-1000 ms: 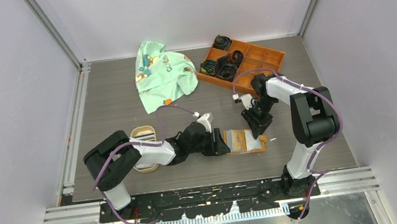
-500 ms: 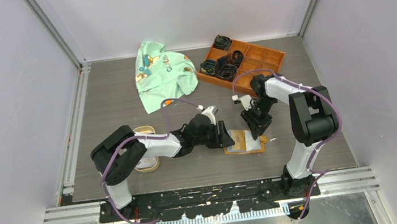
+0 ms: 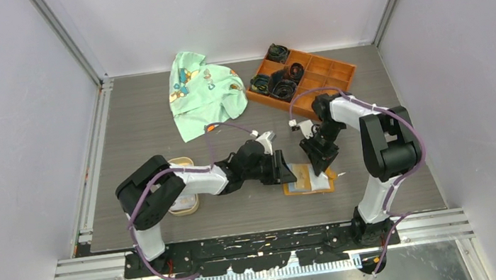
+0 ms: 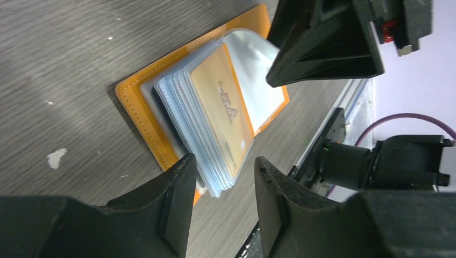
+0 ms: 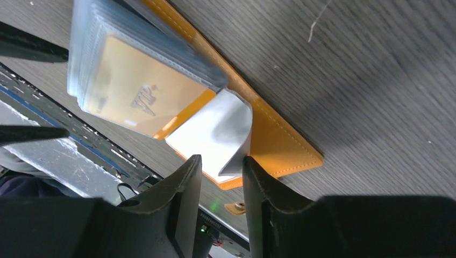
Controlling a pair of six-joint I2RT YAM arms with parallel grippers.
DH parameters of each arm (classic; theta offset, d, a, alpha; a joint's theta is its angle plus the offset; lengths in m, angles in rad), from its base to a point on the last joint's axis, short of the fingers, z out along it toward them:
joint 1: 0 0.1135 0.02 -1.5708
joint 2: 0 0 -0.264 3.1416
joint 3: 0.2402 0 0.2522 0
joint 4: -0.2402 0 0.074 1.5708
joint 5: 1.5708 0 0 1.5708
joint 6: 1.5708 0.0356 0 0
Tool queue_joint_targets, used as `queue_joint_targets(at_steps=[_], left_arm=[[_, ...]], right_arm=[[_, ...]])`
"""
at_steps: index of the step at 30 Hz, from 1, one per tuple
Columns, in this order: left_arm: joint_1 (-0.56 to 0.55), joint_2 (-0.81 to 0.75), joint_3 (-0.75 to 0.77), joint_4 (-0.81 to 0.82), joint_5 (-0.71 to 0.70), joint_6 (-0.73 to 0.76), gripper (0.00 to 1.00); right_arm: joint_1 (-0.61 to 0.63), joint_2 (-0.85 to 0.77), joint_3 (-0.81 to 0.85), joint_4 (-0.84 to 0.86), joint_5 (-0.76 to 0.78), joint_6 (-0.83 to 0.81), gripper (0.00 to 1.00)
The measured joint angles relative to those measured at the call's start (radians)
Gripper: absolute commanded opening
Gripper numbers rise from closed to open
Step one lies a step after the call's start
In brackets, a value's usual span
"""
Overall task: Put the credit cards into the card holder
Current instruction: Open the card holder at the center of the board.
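Observation:
The card holder (image 3: 309, 178) lies open on the table, orange cover down, its pale sleeves (image 4: 201, 126) fanned upward. A gold credit card (image 4: 223, 107) sits in the top sleeve (image 5: 134, 94). My left gripper (image 4: 223, 174) is open at the holder's left edge, the corner of the sleeve stack lying between its fingertips (image 4: 183, 166). My right gripper (image 5: 221, 166) is open over the holder's far end; a curled grey sleeve (image 5: 228, 129) leans against one finger. From above, the left gripper (image 3: 284, 170) and right gripper (image 3: 320, 157) flank the holder.
A tan oval dish (image 3: 185, 205) sits partly under my left arm. At the back stand an orange compartmented tray (image 3: 336, 70) with dark coils (image 3: 281, 87) and a green printed cloth (image 3: 200, 92). The holder's snap tab (image 5: 235, 207) points toward my right arm.
My left arm has moved right and slightly back, bringing its gripper up to the holder's sleeve stack, and its jaws have narrowed a little. The right gripper has stayed put.

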Motion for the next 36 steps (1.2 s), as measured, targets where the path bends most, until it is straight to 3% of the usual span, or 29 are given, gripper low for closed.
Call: queue_joint_targets(at_steps=[19, 36], left_arm=[[-0.003, 0.110, 0.134, 0.117, 0.125, -0.077, 0.45], [-0.036, 0.198, 0.225, 0.150, 0.117, -0.097, 0.44]], right_arm=[[-0.003, 0.008, 0.016, -0.013, -0.044, 0.026, 0.36], [-0.075, -0.039, 0.016, 0.008, -0.029, 0.056, 0.36]])
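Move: Some 3 cm to the left hand's right, level with it and about 3 cm below, lies the stack of clear sleeves in the card holder, partly raised. The white page is roughly 9 cm to that hand's right and 1 cm back, the orange strap tab some 14 cm right and 1 cm back, both lower. From the right hand, above the white page, the stack is about 6 cm to the left, level with it, and 1 cm lower. Sweeping about 7 cm to the right across the holder, the left hand rises some 4 cm and sinks back 1 cm, its fingers tipping up about 10 degrees and staying half open, a fingertip levering the sleeve stack over towards the right hand. The right hand keeps close at the white page, then eases 1 to 2 cm forward and up near the end. ##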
